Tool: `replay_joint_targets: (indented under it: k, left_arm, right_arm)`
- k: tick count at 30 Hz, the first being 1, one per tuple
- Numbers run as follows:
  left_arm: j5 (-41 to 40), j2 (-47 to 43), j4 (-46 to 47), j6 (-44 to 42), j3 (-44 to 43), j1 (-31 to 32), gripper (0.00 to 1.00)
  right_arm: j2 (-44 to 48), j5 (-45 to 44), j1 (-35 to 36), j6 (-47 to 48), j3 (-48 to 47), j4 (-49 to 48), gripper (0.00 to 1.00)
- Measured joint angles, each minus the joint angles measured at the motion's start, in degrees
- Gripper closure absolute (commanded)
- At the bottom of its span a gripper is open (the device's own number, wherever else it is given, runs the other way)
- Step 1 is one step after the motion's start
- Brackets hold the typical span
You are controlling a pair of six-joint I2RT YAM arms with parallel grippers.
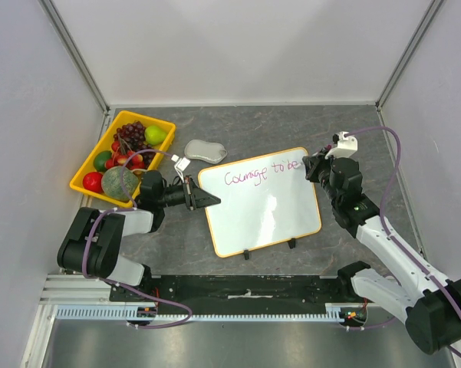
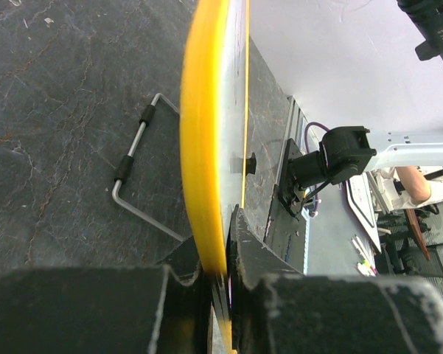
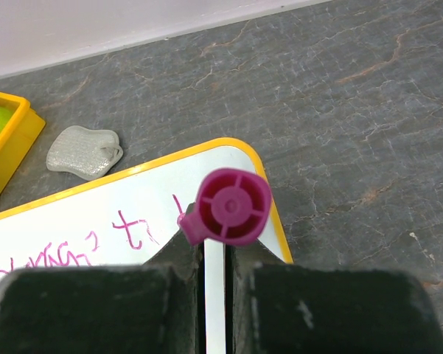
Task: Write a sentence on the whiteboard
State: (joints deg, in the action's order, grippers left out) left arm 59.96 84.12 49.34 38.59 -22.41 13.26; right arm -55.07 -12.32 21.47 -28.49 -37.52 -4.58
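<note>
The whiteboard (image 1: pixel 268 211), white with a yellow-orange rim, stands tilted in the middle of the table. My left gripper (image 1: pixel 213 201) is shut on its left edge. In the left wrist view the yellow rim (image 2: pixel 206 147) runs edge-on between the fingers of that gripper (image 2: pixel 225 221). The sentence (image 1: pixel 261 173), in magenta cursive, reads about "Courage to be" along the board's top. My right gripper (image 1: pixel 311 167) is over the board's top right corner, shut on a magenta marker (image 3: pixel 232 206). The marker's back end faces the right wrist camera and its tip is hidden. The last strokes (image 3: pixel 133 225) lie just left of it.
A yellow tray (image 1: pixel 84 180) of fruit sits at the back left. A grey pad (image 1: pixel 205 150) lies behind the board. Two black clip feet (image 1: pixel 247 254) hold the board's near edge. A bent wire stand (image 2: pixel 133 158) lies on the dark stone tabletop behind the board.
</note>
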Motion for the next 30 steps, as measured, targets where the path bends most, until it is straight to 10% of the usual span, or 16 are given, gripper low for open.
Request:
replay_joint_targets:
  k: [30]
  left_arm:
    - [0.1, 0.0, 0.0, 0.0, 0.0, 0.0, 0.98]
  right_arm:
    - [9.9, 1.6, -0.4, 0.3, -1.1, 1.8, 1.00]
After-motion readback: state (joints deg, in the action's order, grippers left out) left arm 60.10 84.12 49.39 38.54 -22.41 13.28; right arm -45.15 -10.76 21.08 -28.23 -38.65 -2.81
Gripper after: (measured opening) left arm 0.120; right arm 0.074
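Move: The right hand holds the pink marker over the end of the last word, "be", which lies about 3 cm ahead, 3 cm to its left and 5 cm below. At similar depth, "to" is some 7 cm left and "Courage" about 15 cm left; the whiteboard's top right corner is roughly 6 cm ahead and 1 cm right. From the left hand, "be" lies about 21 cm right, 9 cm ahead and 5 cm higher. Slowly rightward at first, a little over 1 cm, the right hand carries the marker tip along the end of "be", then quickly up about 6 cm and back some 2.5 cm, taking the tip off the whiteboard as the wrist tips up roughly 10 degrees. The marker stays gripped; the left hand stays put, still pinching the whiteboard's left edge. ##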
